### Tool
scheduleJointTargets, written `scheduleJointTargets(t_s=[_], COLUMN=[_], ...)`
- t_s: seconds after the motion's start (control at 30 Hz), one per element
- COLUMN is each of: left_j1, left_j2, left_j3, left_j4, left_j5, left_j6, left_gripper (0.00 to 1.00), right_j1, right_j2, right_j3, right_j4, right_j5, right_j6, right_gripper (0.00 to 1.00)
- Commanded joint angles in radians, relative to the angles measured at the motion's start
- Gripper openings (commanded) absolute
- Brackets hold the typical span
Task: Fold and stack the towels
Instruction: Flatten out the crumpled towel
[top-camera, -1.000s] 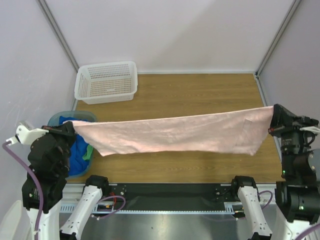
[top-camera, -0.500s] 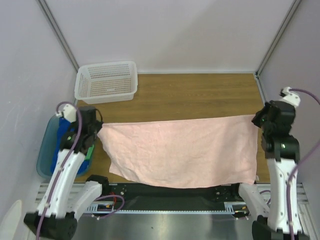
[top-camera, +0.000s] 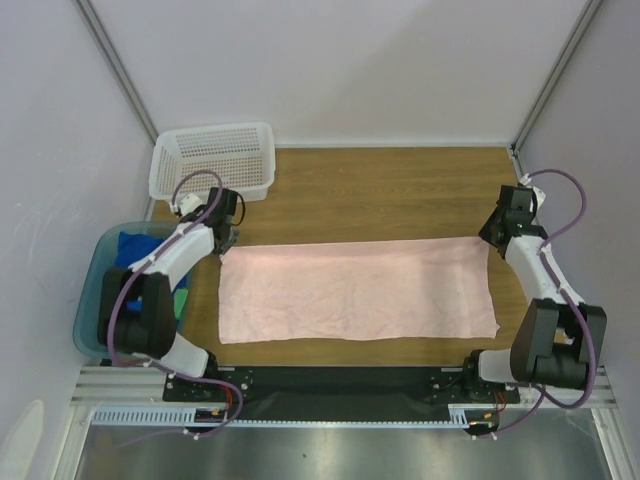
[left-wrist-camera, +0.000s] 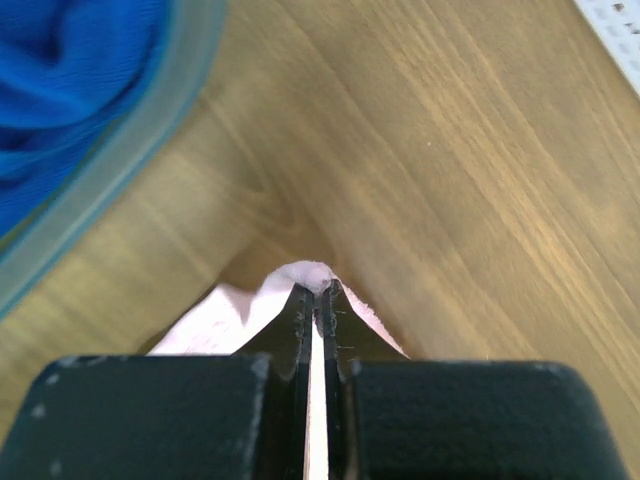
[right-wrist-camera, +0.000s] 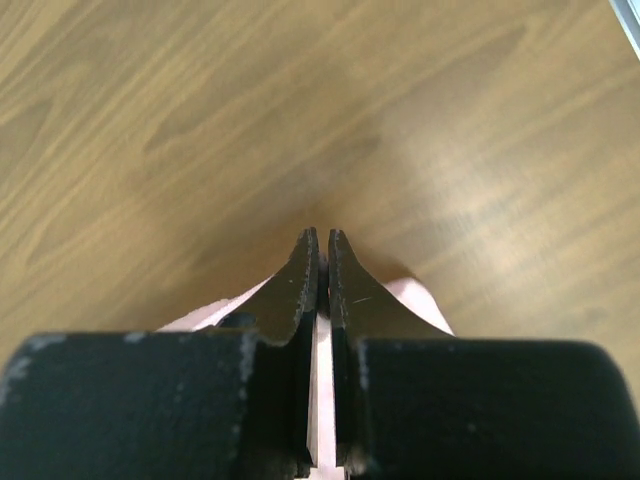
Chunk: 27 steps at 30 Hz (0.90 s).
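Observation:
The pale pink towel (top-camera: 355, 292) lies spread flat on the wooden table, long side running left to right. My left gripper (top-camera: 226, 241) is shut on its far-left corner; the left wrist view shows pink cloth (left-wrist-camera: 312, 275) pinched at the tips of the left gripper (left-wrist-camera: 316, 292). My right gripper (top-camera: 487, 238) is shut on the far-right corner, and pink cloth (right-wrist-camera: 412, 293) shows beside the right gripper (right-wrist-camera: 320, 238) in the right wrist view. The blue towel (top-camera: 128, 252) and a bit of green towel (top-camera: 181, 301) sit in the teal tub (top-camera: 88, 312).
A white perforated basket (top-camera: 212, 163) stands at the back left, just behind my left gripper. The teal tub stands at the table's left edge. Bare wood (top-camera: 380, 195) stretches behind the towel. The metal rail with the arm bases runs along the near edge.
Both arms swung forward and down, carrying the stretched pink towel from hanging in the air to lying flat on the table. Both grippers kept hold of its far corners.

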Motion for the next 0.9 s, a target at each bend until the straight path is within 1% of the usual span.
scheduleJointTargets(t_s=[0.0,0.17,0.3,0.47,0.6,0.73,0.87], left_j1=[0.010,0.009,0.009,0.009,0.010,0.009,0.009], left_j2=[0.085,0.163,0.237,0.282,0.291,0.300,0.309], left_j3=[0.098,0.147,0.204,0.243,0.244,0.245,0.244], left_j4=[0.015,0.032,0.032,0.040,0.052,0.061,0.074], left_j5=[-0.098,-0.113,-0.132,-0.153,-0.167,-0.172,-0.170], left_j6=[-0.011,-0.002,0.016,0.023,0.026,0.032,0.039], left_gripper=[0.00,0.01,0.00,0.00,0.00,0.00,0.00], right_j1=[-0.029,-0.034,-0.037,-0.038,-0.040,-0.041,-0.043], right_j2=[0.071,0.185,0.286,0.401,0.441,0.453,0.472], right_j3=[0.017,0.058,0.107,0.161,0.178,0.173,0.181], right_j4=[0.220,0.305,0.329,0.340,0.359,0.428,0.435], right_j5=[0.085,0.079,0.061,0.039,0.045,0.030,0.032], right_j6=[-0.032,-0.059,-0.062,-0.064,-0.079,-0.105,-0.118], right_gripper=[0.00,0.00,0.00,0.00,0.00,0.00,0.00])
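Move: My left hand grips the towel's far left corner; bare table for it lies about 6 cm ahead and 3 cm below. The white basket is roughly 27 cm ahead and 4 cm left, the blue bin some 25 cm left and 8 cm back. My right hand has the far right corner, with its spot about 10 cm ahead, 1 cm right and 8 cm below. The towel's middle lies some 31 cm left and 9 cm back of my right hand. Both my hands keep their pinch on the far corners and draw the towel forward over the table while lowering its far edge. My right hand goes about 10 cm forward and 7 cm down; my left, about 6 cm forward and 3 cm down towards the white basket, mostly early, then nearly stops. My fingers stay shut and my wrists barely turn. ##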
